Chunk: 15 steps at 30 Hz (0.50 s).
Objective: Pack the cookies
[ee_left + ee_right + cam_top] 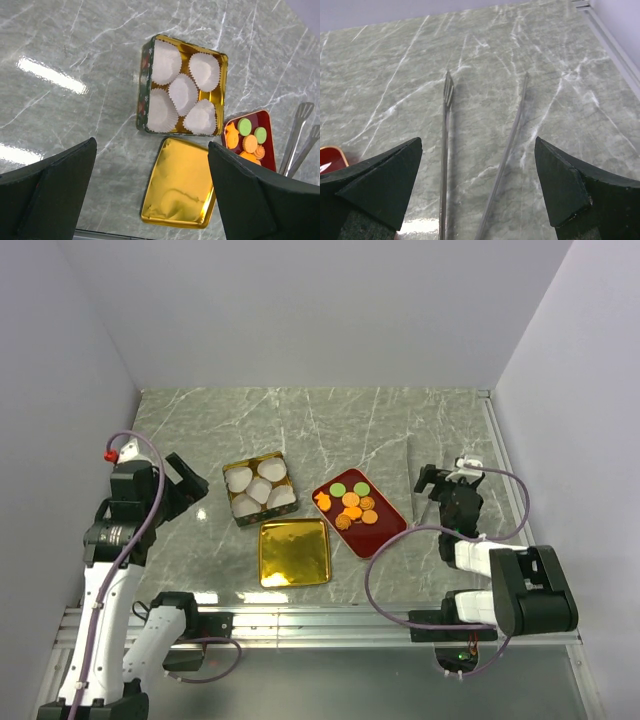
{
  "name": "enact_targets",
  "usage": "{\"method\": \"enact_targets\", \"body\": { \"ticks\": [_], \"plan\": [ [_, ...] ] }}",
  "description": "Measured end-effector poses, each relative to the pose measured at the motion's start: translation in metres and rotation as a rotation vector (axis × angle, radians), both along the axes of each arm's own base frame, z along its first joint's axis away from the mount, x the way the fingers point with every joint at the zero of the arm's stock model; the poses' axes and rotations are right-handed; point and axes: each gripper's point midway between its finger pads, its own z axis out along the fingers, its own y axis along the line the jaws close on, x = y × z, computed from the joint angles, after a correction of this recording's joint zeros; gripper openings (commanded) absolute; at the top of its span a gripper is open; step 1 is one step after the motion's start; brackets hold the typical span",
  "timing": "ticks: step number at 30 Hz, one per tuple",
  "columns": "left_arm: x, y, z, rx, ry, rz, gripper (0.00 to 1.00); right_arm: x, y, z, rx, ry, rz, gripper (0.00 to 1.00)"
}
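The cookies [352,505], small orange rounds with two green ones, lie on a red tray [385,530] at mid-table; the left wrist view shows some of the cookies [249,142]. Left of the tray stands an open gold tin [250,460] lined with white paper cups [182,92]. My left gripper [192,483] hangs open above the table, left of the tin, with nothing between its fingers [152,145]. To the right of the tray my right gripper [447,472] is open too, low over metal tongs [446,150] that lie between its fingertips [477,141] without touching them.
The tin's gold lid [294,552] lies upside down in front of the tin, near the table's front edge. The tongs [410,475] stretch away from the right gripper toward the back. Grey walls close in the table on three sides.
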Motion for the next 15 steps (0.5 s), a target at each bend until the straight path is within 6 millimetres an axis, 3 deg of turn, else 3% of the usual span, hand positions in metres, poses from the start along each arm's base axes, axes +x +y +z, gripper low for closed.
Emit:
{"method": "enact_targets", "body": {
  "ticks": [3, 6, 9, 12, 15],
  "plan": [
    [0.0, 0.001, -0.01, 0.002, 0.027, 0.004, 0.99, 0.003, -0.006, 0.014, 0.007, -0.002, -0.05, 1.0],
    [-0.002, 0.0, -0.025, 0.003, 0.073, 0.003, 1.0, 0.017, -0.006, 0.045, 0.041, 0.018, -0.09, 1.0],
    [0.0, 0.0, -0.031, 0.006, 0.098, 0.0, 1.0, 0.034, 0.011, 0.104, 0.092, -0.01, -0.07, 1.0],
    [0.003, 0.0, -0.034, 0.011, 0.108, -0.005, 0.98, 0.031, 0.031, 0.157, 0.202, -0.083, -0.022, 1.0],
    [0.006, 0.0, -0.035, 0.013, 0.107, -0.009, 0.97, 0.024, 0.032, 0.175, 0.377, -0.089, -0.054, 0.94]
  ]
}}
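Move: The cookies on the red tray lie about 22 cm to the right hand's left and 5 cm back, some 11 cm lower; the silver tongs lie beneath it, their middle about level and 4 cm to its left. From the left hand the cookies are about 32 cm right and 5 cm ahead; the open tin stands 11 cm right and 8 cm ahead, and the gold lid 19 cm right and 6 cm back, all over 20 cm lower. The right hand, empty and wide open, rises fast by about 17 cm off its place over the tongs, first easing forward and then drifting some 3 cm left, while it rolls its left side up by roughly 20 degrees and touches nothing. The left hand, also open and empty, sinks about 3.5 cm towards the level of the tin and tips its fingers slightly further down, most of this early on, then nearly stops well above the table. ##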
